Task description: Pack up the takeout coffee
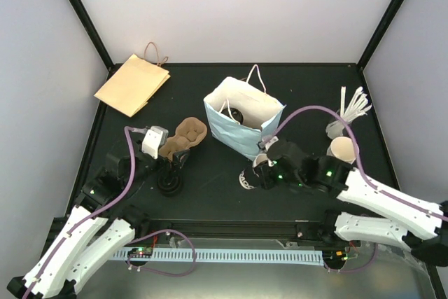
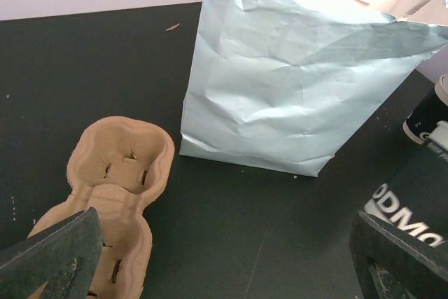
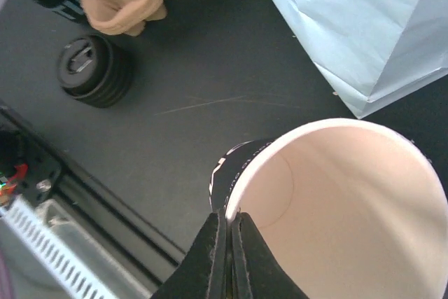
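My right gripper point(image 3: 228, 220) is shut on the rim of a lidless white paper cup point(image 3: 343, 208) with a black printed band, held low over the table in front of the bag point(image 1: 241, 120). From above, the same cup point(image 1: 249, 178) sits under the right gripper point(image 1: 263, 164). The light-blue bag stands open, and a dark round shape point(image 1: 236, 114) lies inside it. I cannot tell whether that shape is the takeout coffee. My left gripper point(image 2: 231, 271) is open and empty, low beside the brown pulp cup carrier point(image 2: 115, 194).
A stack of black lids point(image 1: 170, 185) lies near the left arm. Nested white cups point(image 1: 341, 149) and white sticks point(image 1: 355, 105) sit at the right. A flat brown paper bag point(image 1: 133, 84) lies at the back left. A slotted rail point(image 1: 231, 255) runs along the near edge.
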`<state>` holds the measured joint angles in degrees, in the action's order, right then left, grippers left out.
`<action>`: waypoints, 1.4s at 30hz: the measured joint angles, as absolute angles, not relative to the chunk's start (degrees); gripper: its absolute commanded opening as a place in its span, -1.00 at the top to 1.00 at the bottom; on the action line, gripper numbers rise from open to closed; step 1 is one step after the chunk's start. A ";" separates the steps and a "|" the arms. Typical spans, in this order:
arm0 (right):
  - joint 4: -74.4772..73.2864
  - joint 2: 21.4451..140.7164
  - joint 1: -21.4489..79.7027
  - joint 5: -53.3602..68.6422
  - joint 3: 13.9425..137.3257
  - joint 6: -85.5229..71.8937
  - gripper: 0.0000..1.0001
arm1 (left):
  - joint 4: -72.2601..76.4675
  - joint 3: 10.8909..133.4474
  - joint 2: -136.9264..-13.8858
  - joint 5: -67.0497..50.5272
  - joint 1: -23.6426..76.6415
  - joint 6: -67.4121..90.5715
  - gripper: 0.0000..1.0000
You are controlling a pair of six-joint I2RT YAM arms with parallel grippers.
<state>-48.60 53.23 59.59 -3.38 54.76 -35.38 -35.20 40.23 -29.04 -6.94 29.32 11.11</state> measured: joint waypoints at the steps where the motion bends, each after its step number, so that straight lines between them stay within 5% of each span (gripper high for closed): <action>1: -47.66 54.39 60.75 -4.62 54.26 -35.81 0.98 | -35.16 40.23 -29.04 -6.94 29.32 11.11 -0.97; 28: -45.47 89.62 74.32 -28.88 66.19 -31.44 0.92 | -35.07 40.23 -28.99 -6.92 29.32 11.11 -0.98; 32: -45.67 90.80 74.98 -29.45 66.52 -30.89 0.71 | -35.07 40.23 -28.99 -6.94 29.34 11.11 -0.97; 38: -46.22 92.60 76.53 -29.91 67.85 -30.50 0.12 | -35.07 40.23 -29.02 -6.94 29.34 11.11 -0.97; 42: -46.63 92.16 76.79 -30.09 68.03 -30.30 0.08 | -35.07 40.23 -29.23 -6.94 29.34 11.11 -0.97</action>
<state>-46.63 92.16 76.79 -30.09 68.03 -30.30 -35.07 40.23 -29.23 -6.94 29.34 11.11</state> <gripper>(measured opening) 0.454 0.987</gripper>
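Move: I hold the paper cup by its rim in my right hand. Its spot on the table lies about 6 cm to my left, 5 cm ahead and 20 cm below. The blue bag's middle is some 16 cm ahead and 4 cm left, 10 cm down; the brown carrier is about 16 cm ahead and 25 cm left, and the black lids 1 cm ahead and 30 cm left, both near table height. From my left hand, the spot lies roughly 17 cm right, 3 cm ahead and 24 cm below. With my right hand I lower the pinched cup about 9 cm while carrying it about as far left, to the table just on the near side of the blue bag. On the way I tilt the wrist by some 35 degrees so the fingers point more steeply down, bringing the cup upright; then I part the fingers nearly halfway and let go of the rim. ##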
